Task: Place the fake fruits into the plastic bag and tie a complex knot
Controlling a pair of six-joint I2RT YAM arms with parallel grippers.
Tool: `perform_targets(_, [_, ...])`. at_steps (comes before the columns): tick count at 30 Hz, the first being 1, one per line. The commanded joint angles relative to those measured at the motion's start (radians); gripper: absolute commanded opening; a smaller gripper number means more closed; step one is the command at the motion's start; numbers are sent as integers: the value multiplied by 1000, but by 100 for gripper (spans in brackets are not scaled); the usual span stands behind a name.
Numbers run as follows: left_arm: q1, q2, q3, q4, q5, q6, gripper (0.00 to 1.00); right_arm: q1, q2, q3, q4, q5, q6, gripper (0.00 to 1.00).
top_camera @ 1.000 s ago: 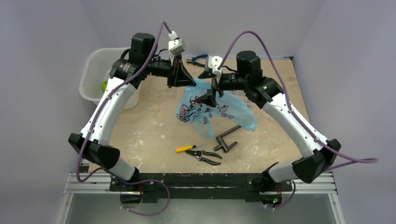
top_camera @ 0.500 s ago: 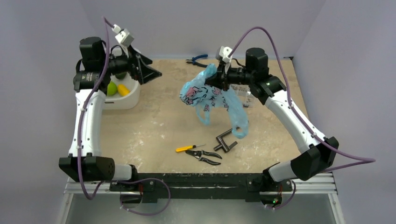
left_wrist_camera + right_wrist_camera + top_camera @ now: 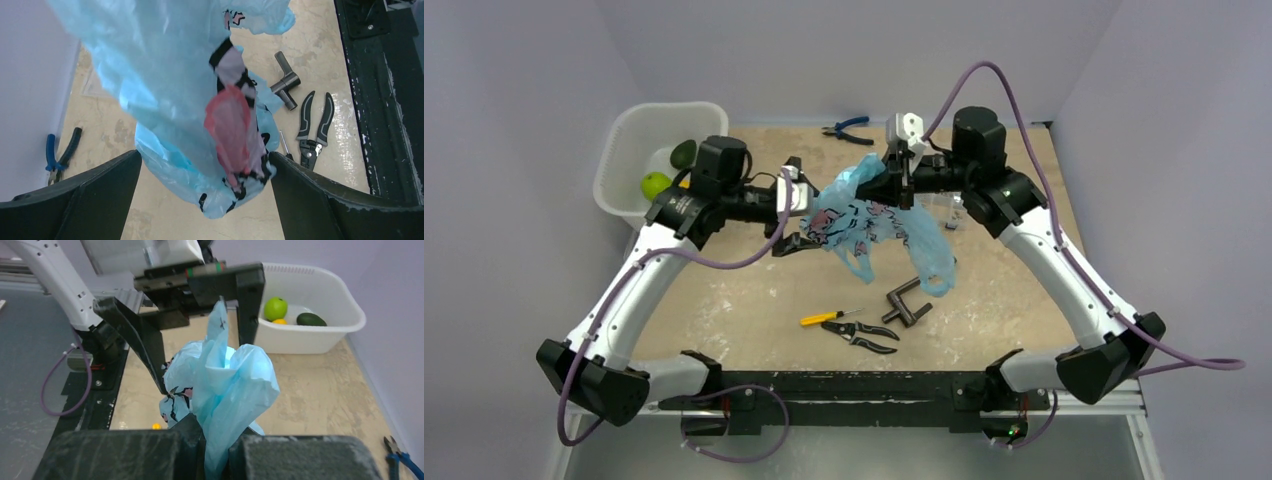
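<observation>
My right gripper (image 3: 894,185) (image 3: 217,440) is shut on a bunched top edge of the light-blue plastic bag (image 3: 864,220) (image 3: 235,385), which hangs above the table. My left gripper (image 3: 809,205) (image 3: 205,155) stands open, its fingers on either side of the bag's (image 3: 165,75) lower end without pinching it. The fake fruits lie in the white tub (image 3: 624,150) (image 3: 320,335): a bright green round one (image 3: 656,185) (image 3: 276,308), a dark green oval (image 3: 683,153) (image 3: 311,319) and a yellow one (image 3: 280,321). No knot is in view.
On the table under the bag lie a dark metal handle (image 3: 909,298) (image 3: 286,80), black pliers (image 3: 864,335) (image 3: 312,130) and a yellow screwdriver (image 3: 824,318). Blue pliers (image 3: 849,128) (image 3: 60,152) lie at the far edge.
My left arm has swung from above the tub back to the bag, its gripper open. The right gripper has closed on the bag and holds it raised.
</observation>
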Motion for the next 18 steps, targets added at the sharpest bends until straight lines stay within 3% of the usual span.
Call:
perform_targets(1, [-79, -20, -41, 118, -97, 65, 100, 31, -17, 46, -4, -32, -5, 0])
perform_targets(2, [-80, -24, -41, 87, -87, 77, 88, 26, -19, 51, -1, -17, -1, 0])
perform_targets(4, [-78, -34, -32, -26, -80, 112, 27, -14, -16, 72, 0, 8, -3, 0])
perform_targets(5, [-71, -44, -32, -88, -84, 128, 2, -48, -10, 80, 11, 11, 12, 0])
perform_targets(8, [-2, -102, -73, -195, -2, 81, 0, -180, 33, 112, 32, 5, 60, 0])
perform_targets(11, [49, -135, -104, -123, 72, -146, 0, -257, 105, 145, 75, 13, 118, 0])
perform_targets(12, [55, -129, -103, -38, 79, -255, 0, -260, 137, 156, 92, 51, 137, 7])
perform_targets(16, [81, -21, -68, 251, -40, -881, 0, -258, 228, 273, 149, 223, 305, 80])
perform_targets(17, [92, 31, -51, 293, -86, -1004, 0, -260, 241, 325, 90, 259, 314, 93])
perform_targets(18, [104, 72, -30, 319, -119, -1105, 0, -260, 245, 370, 39, 297, 303, 98])
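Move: The plastic bag's bunched near part hangs between the open left fingers, about 2 cm to that hand's right, 1 cm back and 2 cm below; the screwdriver lies some 21 cm back, level sideways and 30 cm below. From the right hand, shut on the bag's other end, that bunch is about 6 cm back, 8 left and 8 lower; the pliers lie 16 cm ahead and 2 left, the parts box 4 ahead and 18 right, both some 38 cm down. Left hand dips 2 cm, pinches the plastic bag; right draws its end some 15 cm forward-right, opening late. ##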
